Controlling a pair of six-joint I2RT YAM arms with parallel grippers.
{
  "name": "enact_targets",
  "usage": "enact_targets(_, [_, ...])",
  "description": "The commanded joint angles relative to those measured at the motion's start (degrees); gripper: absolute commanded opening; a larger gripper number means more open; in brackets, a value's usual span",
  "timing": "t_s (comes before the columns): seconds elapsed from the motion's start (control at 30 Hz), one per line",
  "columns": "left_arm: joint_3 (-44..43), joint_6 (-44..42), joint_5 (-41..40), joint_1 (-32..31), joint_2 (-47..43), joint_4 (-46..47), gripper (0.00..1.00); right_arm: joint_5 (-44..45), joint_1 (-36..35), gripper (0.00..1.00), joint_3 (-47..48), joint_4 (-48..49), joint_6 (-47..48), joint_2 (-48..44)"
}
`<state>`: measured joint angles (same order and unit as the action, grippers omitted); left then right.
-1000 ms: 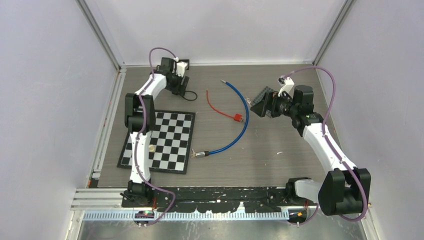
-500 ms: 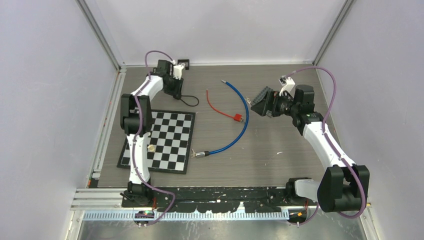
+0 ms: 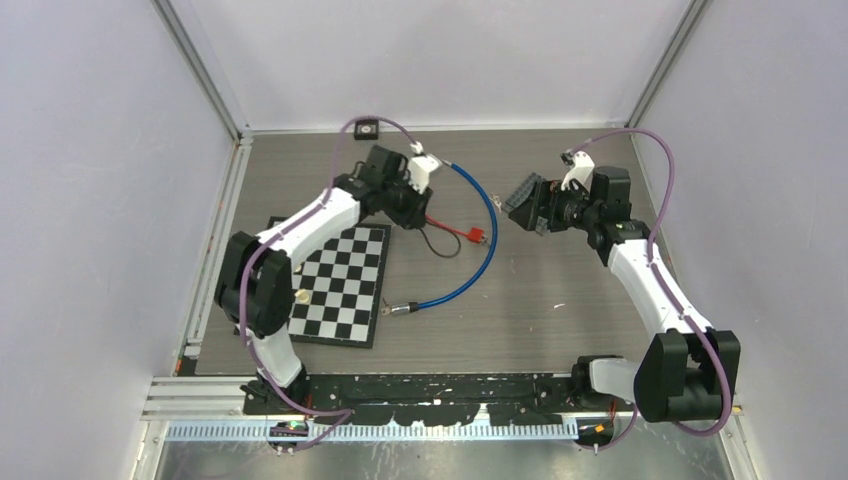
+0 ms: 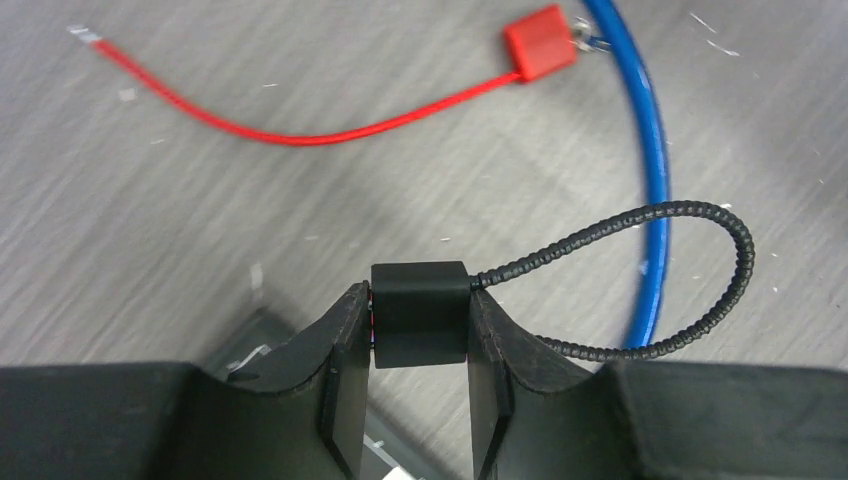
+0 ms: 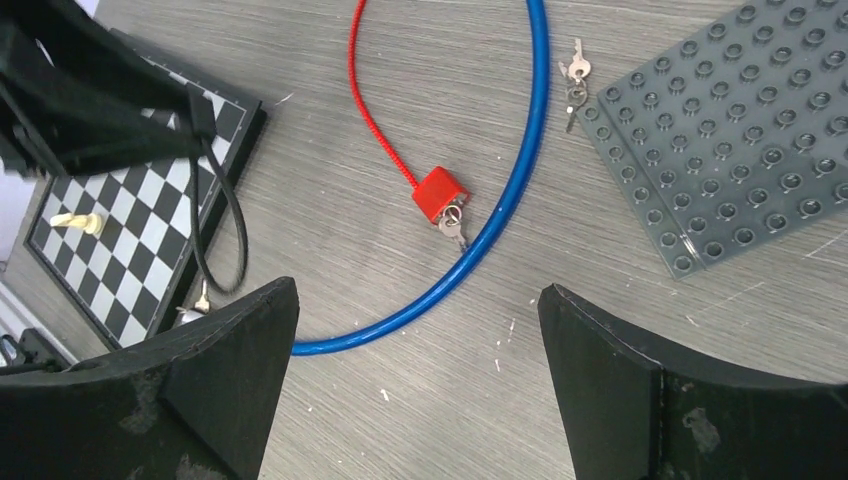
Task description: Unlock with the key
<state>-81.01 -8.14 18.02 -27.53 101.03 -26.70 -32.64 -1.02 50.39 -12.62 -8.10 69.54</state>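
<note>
My left gripper [image 4: 420, 300] is shut on a small black lock [image 4: 420, 322] with a black cable loop [image 4: 700, 270], held just above the table near the chessboard's far right corner [image 3: 412, 215]. A bunch of small keys [image 5: 573, 80] lies on the table by the grey studded baseplate [image 5: 740, 130]. My right gripper [image 5: 415, 290] hangs open and empty above the blue cable, over the baseplate's left end [image 3: 540, 212].
A red lock [image 5: 440, 195] on a red cable has a key in it and lies inside the curve of a blue cable [image 3: 480, 260]. A chessboard [image 3: 340, 280] with one pale piece [image 3: 300, 297] lies at the left. A small black block [image 3: 366, 128] sits at the back edge.
My left gripper closed on the black lock at the back left and carried it right and nearer, to beside the red cable. The right arm has barely moved.
</note>
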Motion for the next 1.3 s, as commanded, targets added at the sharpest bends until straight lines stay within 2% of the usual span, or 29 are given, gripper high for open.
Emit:
enact_targets(0.0, [2.5,-0.6,-2.4,-3.8,2.4,2.8,0.09,2.8,0.2,0.94,3.5,-1.0,2.0,2.1])
enact_targets(0.17, [1.9,-0.9,-4.7,-6.4,7.1,3.8,0.1,7.0,-0.7,0.89,6.0,-2.1,4.5,6.9])
enact_targets(0.43, [3.0,-1.3,-7.5,-6.7,10.0,4.0,0.15,17.1,-6.3,0.79,15.8,-2.0,12.3,20.6])
enact_targets(0.5, [3.6,-1.7,-7.7,-6.8,9.8,3.2,0.22,20.0,-7.9,0.76,19.5,-2.3,14.0,24.9])
enact_targets(0.67, [4.5,-3.7,-7.6,-7.2,8.3,0.0,0.51,22.5,-9.0,0.61,30.5,-5.6,15.6,36.4])
enact_targets(0.83, [6.0,-4.9,-7.7,-7.2,4.3,-0.3,0.69,24.0,-10.3,0.58,36.9,-7.7,18.6,44.2])
enact_targets(1.0, [6.6,-7.1,-9.2,-7.3,0.3,-0.7,0.77,24.3,-11.1,0.56,40.4,-9.2,20.2,48.5])
enact_targets(1.27, [8.6,-8.1,-11.4,-7.1,-4.9,0.8,0.81,24.2,-12.3,0.54,43.1,-11.0,22.8,52.5])
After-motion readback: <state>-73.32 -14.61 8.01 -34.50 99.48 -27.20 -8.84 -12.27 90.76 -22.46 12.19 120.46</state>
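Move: The left gripper holds the black cable lock; its set-down spot is bare table about 3 cm back, 2 cm to the right and 11 cm below. From that hand, the chessboard's middle is some 24 cm left and 8 cm back, the red padlock 18 cm right and 3 cm ahead, the blue cable's metal end 3 cm left and 15 cm back. The empty right hand has the keys about 17 cm ahead, 3 cm left and 17 cm below; the stud plate's middle lies 11 cm right of the keys, the red padlock 8 cm nearer and 5 cm left of them. Bring the left gripper down about 11 cm, easing back and a little right at first, set the black cable lock on the bare table, open wide to let go and rise clear. Meanwhile send the right hand forward some 16 cm and down 14 towards the keys, rolling its left side down about 30 degrees so the fingers point more steeply, and narrow them to roughly half open. ##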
